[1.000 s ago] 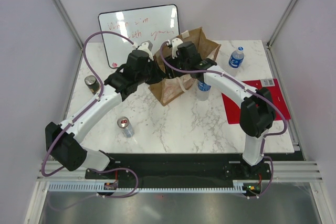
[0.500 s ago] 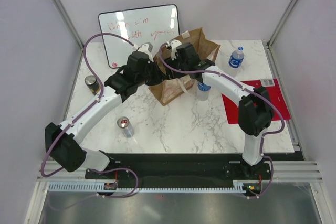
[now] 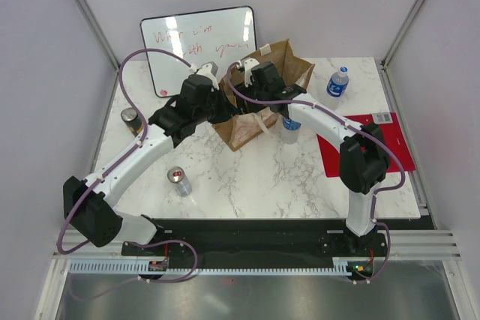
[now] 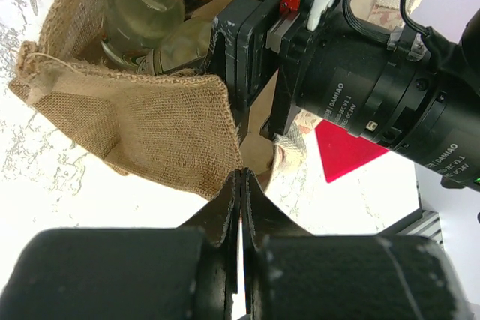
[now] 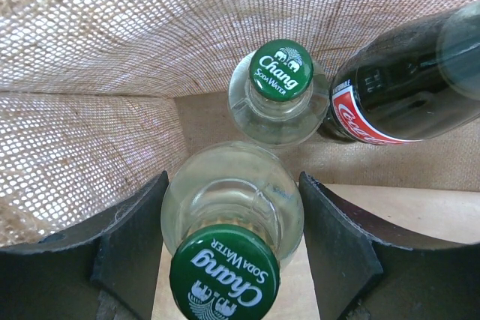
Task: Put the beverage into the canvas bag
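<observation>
The tan canvas bag (image 3: 240, 129) stands mid-table, its mouth open. My right gripper (image 3: 249, 89) reaches down into it. In the right wrist view the right gripper (image 5: 234, 185) is closed on a bottle. Its fingers (image 5: 131, 237) stand either side of a clear Chang soda water bottle (image 5: 232, 207) with a green cap, holding it. A second Chang bottle (image 5: 279, 88) and a Coca-Cola bottle (image 5: 397, 88) stand behind it inside the burlap wall (image 5: 112, 50). My left gripper (image 4: 241, 177) is shut on the bag's rim (image 4: 150, 129), at the bag's left side (image 3: 223, 106).
A whiteboard (image 3: 199, 46) leans at the back left. A water bottle (image 3: 337, 82) stands back right, another (image 3: 290, 127) just right of the bag. A silver can (image 3: 178, 181) is front left, a dark can (image 3: 131, 119) at the left edge. A red sheet (image 3: 375, 144) lies right.
Both wrists have barely moved at the bag's mouth. The bag and the other objects have stayed in place.
</observation>
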You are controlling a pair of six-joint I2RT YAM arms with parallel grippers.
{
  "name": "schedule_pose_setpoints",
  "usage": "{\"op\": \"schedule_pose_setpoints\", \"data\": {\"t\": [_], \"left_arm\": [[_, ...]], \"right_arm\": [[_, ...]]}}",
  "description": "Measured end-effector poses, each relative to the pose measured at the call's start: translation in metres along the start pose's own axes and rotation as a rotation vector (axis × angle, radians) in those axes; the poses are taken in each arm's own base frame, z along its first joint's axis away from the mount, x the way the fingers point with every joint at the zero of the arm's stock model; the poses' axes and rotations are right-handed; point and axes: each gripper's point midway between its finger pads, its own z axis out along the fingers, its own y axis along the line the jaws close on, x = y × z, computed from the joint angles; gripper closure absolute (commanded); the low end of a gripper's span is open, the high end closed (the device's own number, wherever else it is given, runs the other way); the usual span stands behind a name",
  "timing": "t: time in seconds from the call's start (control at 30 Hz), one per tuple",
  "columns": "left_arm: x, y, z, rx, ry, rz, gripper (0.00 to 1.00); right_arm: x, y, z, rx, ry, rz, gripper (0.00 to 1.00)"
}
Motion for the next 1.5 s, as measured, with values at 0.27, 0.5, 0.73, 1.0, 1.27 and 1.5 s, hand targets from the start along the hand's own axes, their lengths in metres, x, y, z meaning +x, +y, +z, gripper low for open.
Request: {"op": "schedule_pose_setpoints", "data": {"t": [0.27,0.5,0.73,1.0,1.27,1.5], "left_arm": [[0.001,0.001,-0.002,0.006,-0.007,-0.002,0.98],[0.001,0.001,-0.003,0.007,-0.009,-0.003,0.98],[0.001,0.001,-0.003,0.007,-0.010,-0.004,0.98],[0.001,0.001,-0.003,0.007,-0.010,-0.004,0.98],[-0.002,-0.001,-0.004,0.014,-0.019,-0.004,0.98],[-0.002,-0.002,-0.006,0.015,-0.022,-0.003,0.98]], "right_arm": [[0.000,-0.004,-0.003,0.037,0.013,0.022,0.49],[0.000,-0.006,-0.004,0.054,0.017,0.028,0.36],[-0.003,-0.004,-0.006,0.046,0.017,0.033,0.30],[-0.006,0.000,-0.009,0.028,0.017,0.041,0.22],[-0.040,0.008,-0.027,-0.003,-0.080,0.047,0.24],[-0.053,0.010,-0.037,-0.010,-0.118,0.046,0.25]]}}
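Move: The right hand still holds the second Chang soda water bottle, its middle some 4 cm under the grip; the bag-floor spot meant for the bottle, in the near-left corner, is straight below, about 16 cm down. The standing Chang bottle is some 6 cm ahead, level left-right, and the Coke bottle 10 cm ahead and 5 cm right, middles 6 to 8 cm lower. From the left hand, pinching the bag flap, the spot lies 5 cm ahead, 2 cm right, some 22 cm down. Let the right gripper hold its place deep in the bag with only a slight clockwise turn, ease up about 1 cm, then open the fingers a touch to let go of the Chang bottle and lift quickly straight up, to some 6.5 cm in all, tilting the fingertips up about 5 degrees. Keep the left gripper still, shut on the bag flap at the near end. ##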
